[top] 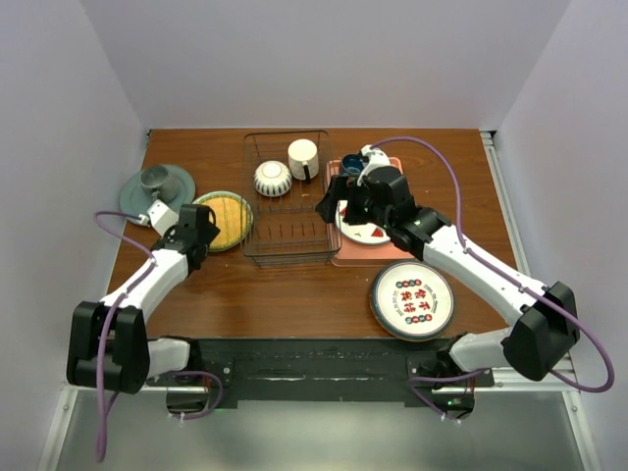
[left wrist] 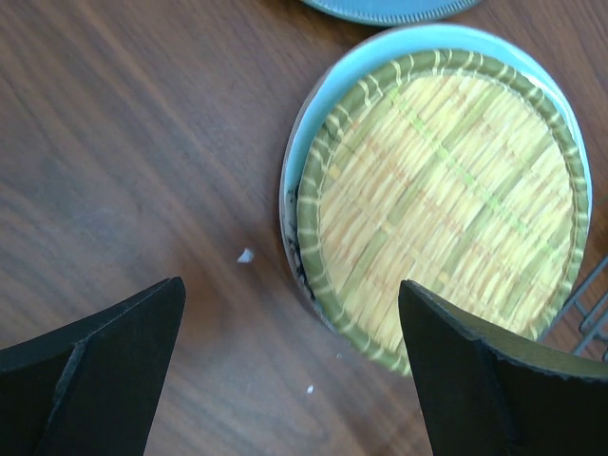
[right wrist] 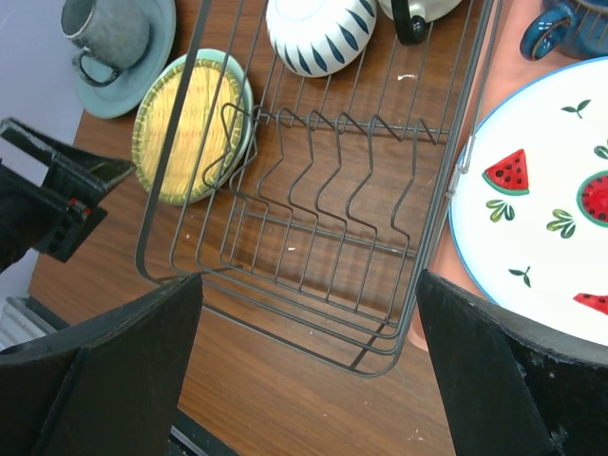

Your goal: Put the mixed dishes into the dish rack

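Observation:
The dish rack [top: 287, 235] [right wrist: 353, 127], a dark wire basket, stands mid-table. A cream bowl [top: 272, 178] [right wrist: 318, 33] and a cream mug [top: 302, 158] [right wrist: 418, 14] sit in its far end. Left of it the yellow textured plate [top: 228, 220] [left wrist: 442, 199] [right wrist: 185, 128] lies on the mint-green plate [left wrist: 323, 104]. A teal-rimmed patterned plate [top: 412, 299] lies at the front right. My left gripper [top: 203, 219] [left wrist: 290, 283] is open, low over the yellow plate's near-left edge. My right gripper [top: 332, 209] [right wrist: 309, 275] is open above the rack's near right corner, holding nothing.
A grey-green cup on its saucer [top: 157, 186] [right wrist: 114, 38] sits far left. A pink tray [top: 343, 257] right of the rack carries a white fruit-patterned plate [top: 361, 231] [right wrist: 551, 209] and a blue cup [top: 351, 165] [right wrist: 560, 28]. White walls close three sides.

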### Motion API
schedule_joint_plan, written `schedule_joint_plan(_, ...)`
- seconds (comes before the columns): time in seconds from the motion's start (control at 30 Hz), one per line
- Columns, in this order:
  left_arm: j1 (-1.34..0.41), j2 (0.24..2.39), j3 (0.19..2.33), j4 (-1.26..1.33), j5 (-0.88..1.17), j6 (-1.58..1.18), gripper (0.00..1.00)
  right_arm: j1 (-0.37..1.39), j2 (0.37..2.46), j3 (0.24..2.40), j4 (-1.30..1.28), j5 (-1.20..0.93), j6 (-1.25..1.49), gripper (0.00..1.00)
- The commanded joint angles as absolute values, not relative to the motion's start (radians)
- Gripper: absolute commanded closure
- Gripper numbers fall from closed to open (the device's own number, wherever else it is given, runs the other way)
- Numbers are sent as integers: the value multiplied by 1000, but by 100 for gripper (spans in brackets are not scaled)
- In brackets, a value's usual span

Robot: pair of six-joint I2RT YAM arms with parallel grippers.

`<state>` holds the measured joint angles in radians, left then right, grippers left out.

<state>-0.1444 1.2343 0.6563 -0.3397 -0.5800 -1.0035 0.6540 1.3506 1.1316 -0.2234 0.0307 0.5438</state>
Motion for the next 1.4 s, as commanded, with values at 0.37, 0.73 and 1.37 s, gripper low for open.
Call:
schedule_joint_plan(0.37,-41,1434,572,-22,-356,-971,25,652,1328,1106,-201,14,551,2)
schedule_joint_plan(0.73,-41,1339,462,-17,-350,-1014,32,653,1335,1114,-201,11,546,1)
schedule_joint_plan(1.37,-41,1226,380,-31,-339,-1012,58,653,1332,1100,-189,9,560,2)
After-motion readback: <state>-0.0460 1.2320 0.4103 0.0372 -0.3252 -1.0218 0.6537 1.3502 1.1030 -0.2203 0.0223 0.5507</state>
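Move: The woven bamboo tray, lying on its blue-green plate, has its middle about 11 cm ahead of my left hand, 6 cm to the right and some 6 cm below. From that hand, the green plate with the mug on it is roughly 20 cm ahead and 16 cm left. The dish rack's middle is about 14 cm ahead and 26 cm right. From my waiting right hand the tray lies some 31 cm left, 8 cm ahead and 21 cm down. I dip my left hand about 5 cm down and a little forward onto the tray's near left rim, fingers starting to close, so one finger comes onto the weave and the other stays outside the edge. Then, staying low, I draw back about 2.5 cm and slightly right, dragging the tray by its rim, closing to under half open and rolling my left side down some 10 degrees. ##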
